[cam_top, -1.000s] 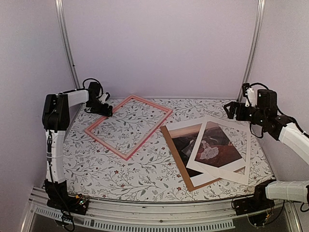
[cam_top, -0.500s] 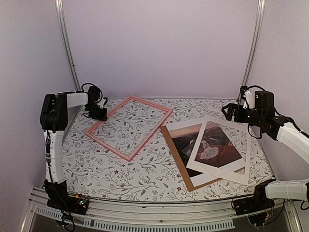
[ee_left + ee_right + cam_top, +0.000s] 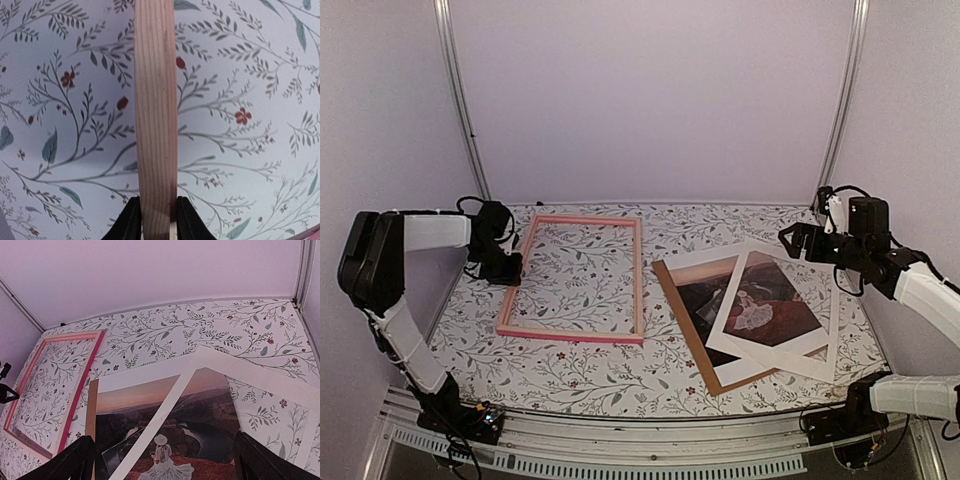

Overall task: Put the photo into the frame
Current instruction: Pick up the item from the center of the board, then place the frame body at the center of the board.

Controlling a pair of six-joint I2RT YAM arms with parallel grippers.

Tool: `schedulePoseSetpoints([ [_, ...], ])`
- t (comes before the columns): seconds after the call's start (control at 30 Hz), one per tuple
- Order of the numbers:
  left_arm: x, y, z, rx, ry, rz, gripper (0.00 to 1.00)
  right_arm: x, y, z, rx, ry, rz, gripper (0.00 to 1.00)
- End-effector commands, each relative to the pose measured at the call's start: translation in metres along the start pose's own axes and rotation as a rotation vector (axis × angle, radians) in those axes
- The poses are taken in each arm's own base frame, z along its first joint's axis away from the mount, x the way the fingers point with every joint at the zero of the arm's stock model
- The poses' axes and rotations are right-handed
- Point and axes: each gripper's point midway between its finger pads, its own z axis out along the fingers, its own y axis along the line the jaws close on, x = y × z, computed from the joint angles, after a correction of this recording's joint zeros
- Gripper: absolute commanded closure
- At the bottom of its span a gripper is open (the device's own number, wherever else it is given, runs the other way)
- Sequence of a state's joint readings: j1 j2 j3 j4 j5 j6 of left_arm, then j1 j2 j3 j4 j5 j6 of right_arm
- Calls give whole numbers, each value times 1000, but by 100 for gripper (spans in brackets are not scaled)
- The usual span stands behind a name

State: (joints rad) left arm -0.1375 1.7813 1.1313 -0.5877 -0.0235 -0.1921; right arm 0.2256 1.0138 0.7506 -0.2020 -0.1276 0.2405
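Observation:
The pink frame [image 3: 638, 285] lies flat on the floral table at the left, its sides square to the table edges. My left gripper [image 3: 508, 272] is shut on its left rail; in the left wrist view the wooden rail [image 3: 156, 100] runs up between the two black fingers [image 3: 129, 224], held by the left gripper [image 3: 157, 216]. The dark photo [image 3: 696, 296] lies at the right on a brown backing [image 3: 692, 346], partly under a white mat board [image 3: 820, 348]. My right gripper [image 3: 798, 240] hovers open above the photo's far side. In the right wrist view the photo [image 3: 200, 410] and the frame [image 3: 80, 385] show beyond the right gripper [image 3: 167, 462].
The mat board [image 3: 150, 430] lies askew over the photo, with a second white sheet edge [image 3: 790, 362] under it. The backing [image 3: 91, 410] sticks out at the photo's left side. Metal uprights [image 3: 460, 100] and purple walls close in the back and sides.
My left gripper has shut on the frame's left rail and swung the frame leftward from its diagonal lie to square with the table. The right gripper has shifted slightly, still open.

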Motion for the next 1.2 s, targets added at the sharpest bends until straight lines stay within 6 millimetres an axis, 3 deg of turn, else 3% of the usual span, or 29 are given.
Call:
schedulePoseSetpoints([
  [0.0, 30, -34, -19, 90, -33, -43, 73, 4, 5, -1, -40, 8, 25, 1],
  [0.17, 60, -65, -36, 134, -54, -68, 74, 13, -7, 0, 24, 39, 68, 1],
  [0.27, 79, -72, -39, 135, -42, -84, 74, 14, -17, -2, 85, 50, 85, 1],
  [0.5, 105, -35, -34, -43, -24, -102, 73, 20, -54, 5, 316, 140, 129, 1],
  [0.63, 109, -29, -28, -79, -6, -90, 70, 26, -86, 11, 394, 190, 172, 1],
  [0.83, 100, -33, -18, -82, -6, -69, 59, 35, -143, 3, 513, 206, 244, 1],
  [0.9, 90, -37, -23, -76, -29, -63, 51, 47, -164, 1, 543, 238, 286, 1],
  [1.07, 43, -48, -65, -27, -187, -53, 35, 74, -197, 0, 534, 263, 437, 1],
  [1.17, 17, -72, -95, 86, -282, -45, 30, 95, -209, 6, 539, 307, 481, 1],
])
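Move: The left hand already grips the frame's left rail; the frame's middle lies about 17 cm to its right, level fore and aft and a couple of centimetres lower. The open right hand hangs some 22 cm above the white mat, whose middle is about 6 cm back and 2 cm right; the mat's right strip is 17 cm right and 7 cm back. The photo's middle is 7 cm left and 5 cm back of this hand. Left hand drags frame back 11 cm, releases; right hand swings 18 cm right, down towards mat's right strip. ##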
